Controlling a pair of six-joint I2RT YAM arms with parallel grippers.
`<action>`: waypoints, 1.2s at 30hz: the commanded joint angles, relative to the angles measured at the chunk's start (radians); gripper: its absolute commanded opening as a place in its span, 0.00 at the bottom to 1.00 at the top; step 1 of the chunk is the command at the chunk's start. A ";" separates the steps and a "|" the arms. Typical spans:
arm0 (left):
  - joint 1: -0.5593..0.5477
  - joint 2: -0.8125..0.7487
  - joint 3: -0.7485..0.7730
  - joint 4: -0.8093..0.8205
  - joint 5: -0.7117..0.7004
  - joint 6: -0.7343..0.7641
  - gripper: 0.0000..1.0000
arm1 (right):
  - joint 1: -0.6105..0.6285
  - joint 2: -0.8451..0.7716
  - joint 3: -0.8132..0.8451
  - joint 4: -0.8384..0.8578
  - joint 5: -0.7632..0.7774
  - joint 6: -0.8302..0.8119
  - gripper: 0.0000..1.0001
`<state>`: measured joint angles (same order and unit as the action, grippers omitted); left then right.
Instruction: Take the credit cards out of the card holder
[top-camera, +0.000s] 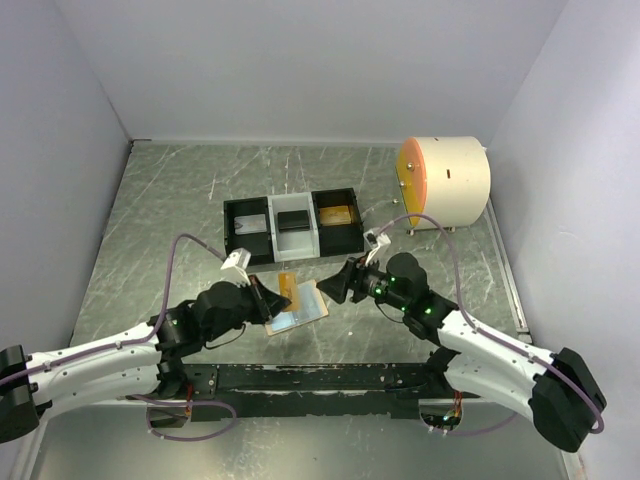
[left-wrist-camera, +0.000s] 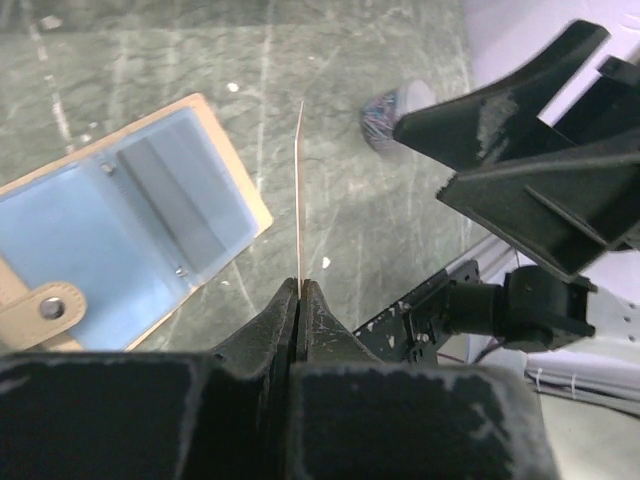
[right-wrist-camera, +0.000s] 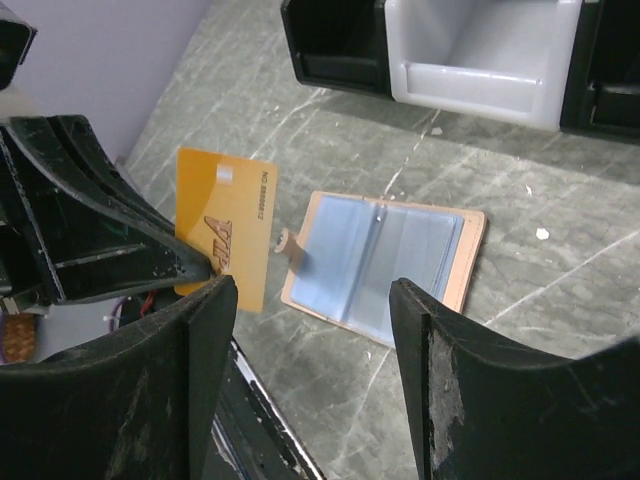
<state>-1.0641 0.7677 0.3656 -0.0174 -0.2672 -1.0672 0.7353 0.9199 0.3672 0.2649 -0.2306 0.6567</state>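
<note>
The card holder (top-camera: 303, 312) (right-wrist-camera: 385, 262) (left-wrist-camera: 120, 240) lies open on the table, pale blue inside with a tan rim and strap. My left gripper (top-camera: 272, 298) (left-wrist-camera: 301, 286) is shut on a gold credit card (top-camera: 288, 286) (right-wrist-camera: 225, 225), held upright over the holder. In the left wrist view the gold card (left-wrist-camera: 300, 190) shows only edge-on. My right gripper (top-camera: 335, 283) (right-wrist-camera: 308, 295) stands open above the table, close to the holder's right side, with nothing between its fingers.
A three-compartment black-and-white tray (top-camera: 272, 242) (right-wrist-camera: 470, 60) sits behind the holder, with a silver-grey card (top-camera: 250, 222), a black card (top-camera: 293, 220) and a gold card (top-camera: 337, 213) in it. A round beige and orange drum (top-camera: 445, 180) stands back right.
</note>
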 joint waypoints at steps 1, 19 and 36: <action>-0.005 -0.014 0.008 0.153 0.091 0.102 0.07 | -0.028 -0.010 0.019 -0.007 -0.008 -0.012 0.63; -0.005 -0.060 -0.028 0.295 0.210 0.114 0.07 | -0.148 0.335 -0.096 0.997 -0.635 0.492 0.47; -0.005 -0.009 -0.093 0.559 0.299 0.081 0.07 | -0.148 0.372 -0.089 1.108 -0.709 0.566 0.22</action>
<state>-1.0641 0.7692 0.3176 0.4122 0.0067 -0.9718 0.5854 1.2785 0.2855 1.2537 -0.8955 1.1748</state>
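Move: The orange credit card is already in the left fingers, its middle about 2 cm ahead and 3 cm right of that hand. From the right hand the card lies some 9 cm left, 2 cm back and about level. The card holder lies on the table some 11 cm below the right hand, 8 cm left and 3 cm back; the organizer tray stands about 17 cm ahead, 9 cm left and 10 cm below. Both hands rise about 7 cm, converging and drawing back, the right rolling, its open fingers narrowing astride the card. ##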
